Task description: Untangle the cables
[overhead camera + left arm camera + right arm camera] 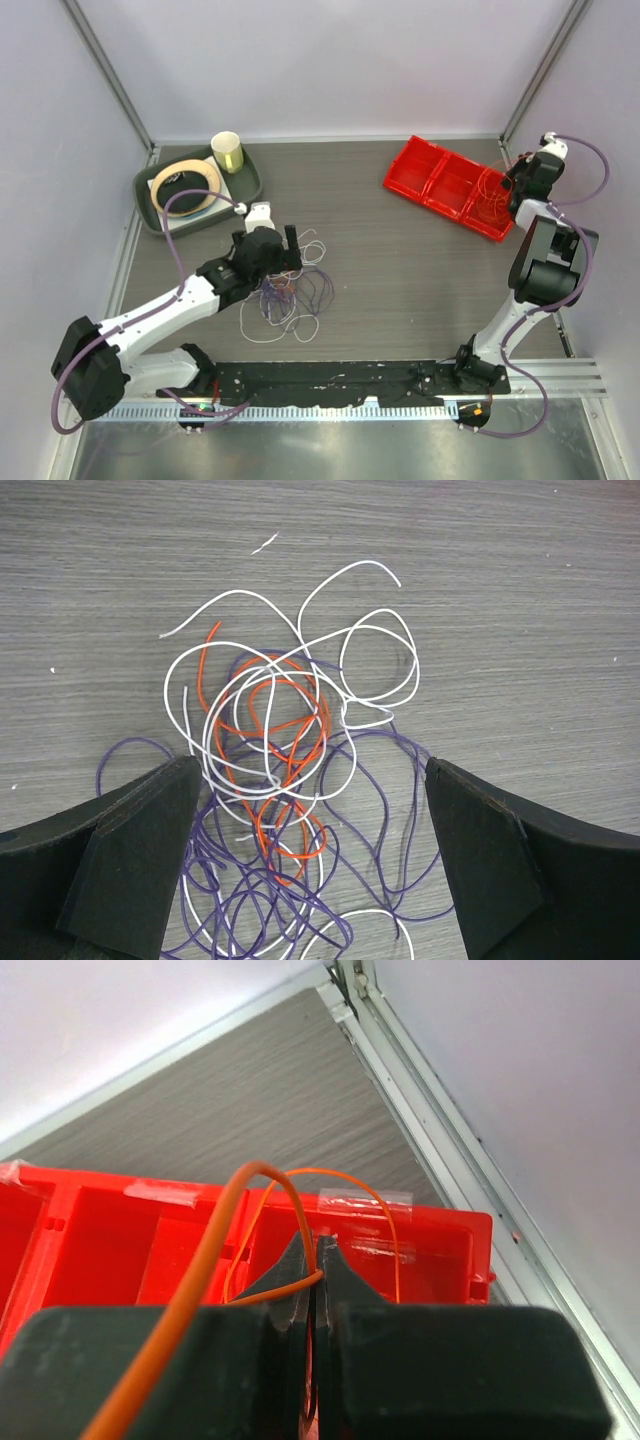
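Observation:
The cables (292, 293) lie as a loose tangle of white, orange-red and purple loops on the grey table, left of centre. My left gripper (292, 258) hovers just over them, open. In the left wrist view the tangle (275, 745) spreads between and beyond the wide-apart fingers of this gripper (310, 770), touching neither. At the far right my right gripper (512, 188) sits above the end compartment of the red tray (430, 175). This gripper (320, 1250) is shut on one orange cable (265, 1175), which arcs up and hangs into the red tray (100, 1250).
A dark green tray (250, 185) at the back left holds a pale cup (227, 152) and a tape roll (186, 183). Walls and metal rails close the table on three sides.

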Motion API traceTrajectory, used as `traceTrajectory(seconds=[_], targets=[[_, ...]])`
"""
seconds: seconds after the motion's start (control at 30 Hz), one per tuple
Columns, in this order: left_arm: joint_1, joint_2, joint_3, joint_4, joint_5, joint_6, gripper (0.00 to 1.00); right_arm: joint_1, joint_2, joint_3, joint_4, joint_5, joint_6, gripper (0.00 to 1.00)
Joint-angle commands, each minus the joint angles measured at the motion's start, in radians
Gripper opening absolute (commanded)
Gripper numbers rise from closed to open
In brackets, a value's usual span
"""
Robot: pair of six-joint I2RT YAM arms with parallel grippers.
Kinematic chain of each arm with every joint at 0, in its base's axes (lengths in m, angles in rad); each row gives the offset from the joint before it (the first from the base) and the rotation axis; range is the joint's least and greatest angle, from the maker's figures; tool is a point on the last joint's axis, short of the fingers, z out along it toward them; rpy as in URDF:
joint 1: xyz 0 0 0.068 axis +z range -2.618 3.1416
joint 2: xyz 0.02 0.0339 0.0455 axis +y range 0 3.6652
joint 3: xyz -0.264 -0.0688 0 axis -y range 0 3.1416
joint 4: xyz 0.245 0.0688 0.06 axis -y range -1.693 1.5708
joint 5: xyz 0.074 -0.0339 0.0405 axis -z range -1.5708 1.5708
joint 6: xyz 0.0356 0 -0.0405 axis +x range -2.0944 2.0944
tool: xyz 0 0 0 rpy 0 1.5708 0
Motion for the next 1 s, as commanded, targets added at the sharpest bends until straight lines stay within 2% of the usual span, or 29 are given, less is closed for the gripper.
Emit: traceTrajectory(seconds=[0.0,0.2,0.3,0.63,0.83,0.97], targets=[[-0.002,0.015,0.005,0.046,-0.027,0.005,1.0,0.005,0.004,0.048,-0.05,0.066,-0.049,0.04],[0.0,0.027,0.006,0.049,-0.027,0.005,1.0,0.005,0.09,0.091,-0.139,0.066,-0.026,0.05],[0.001,0.027,0.008,0.046,-0.027,0.004,1.0,0.007,0.123,0.111,-0.169,0.152,-0.009,0.06],[0.001,0.041,0.016,0.046,0.002,-0.004,1.0,0.007,0.075,0.131,-0.209,0.157,-0.001,0.36],[0.0,0.025,0.013,0.042,0.0,-0.006,1.0,0.016,0.014,0.152,-0.269,0.161,0.011,0.43],[0.0,0.013,0.01,0.043,-0.001,-0.006,1.0,0.022,-0.011,0.222,-0.43,0.201,0.031,0.47]])
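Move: The right hand, shut on the orange cable, is above the far-right end of the red box. The middle of that right-hand compartment is about 3 cm to its left, 2 cm back and some 10 cm below. The box's middle compartment lies about 12 cm left and 3 cm ahead, and the table's far right corner about 12 cm straight ahead. From the idle left hand the right-hand compartment is some 57 cm right and 10 cm ahead. Down about 8 cm, drifting slightly back and right, the right hand carries the orange cable to the red box's right-hand compartment, fingers tipping some 15 degrees further downward. Near the bottom the fingers begin to open, spreading to roughly half as the hand lifts back nearly 4 cm. ##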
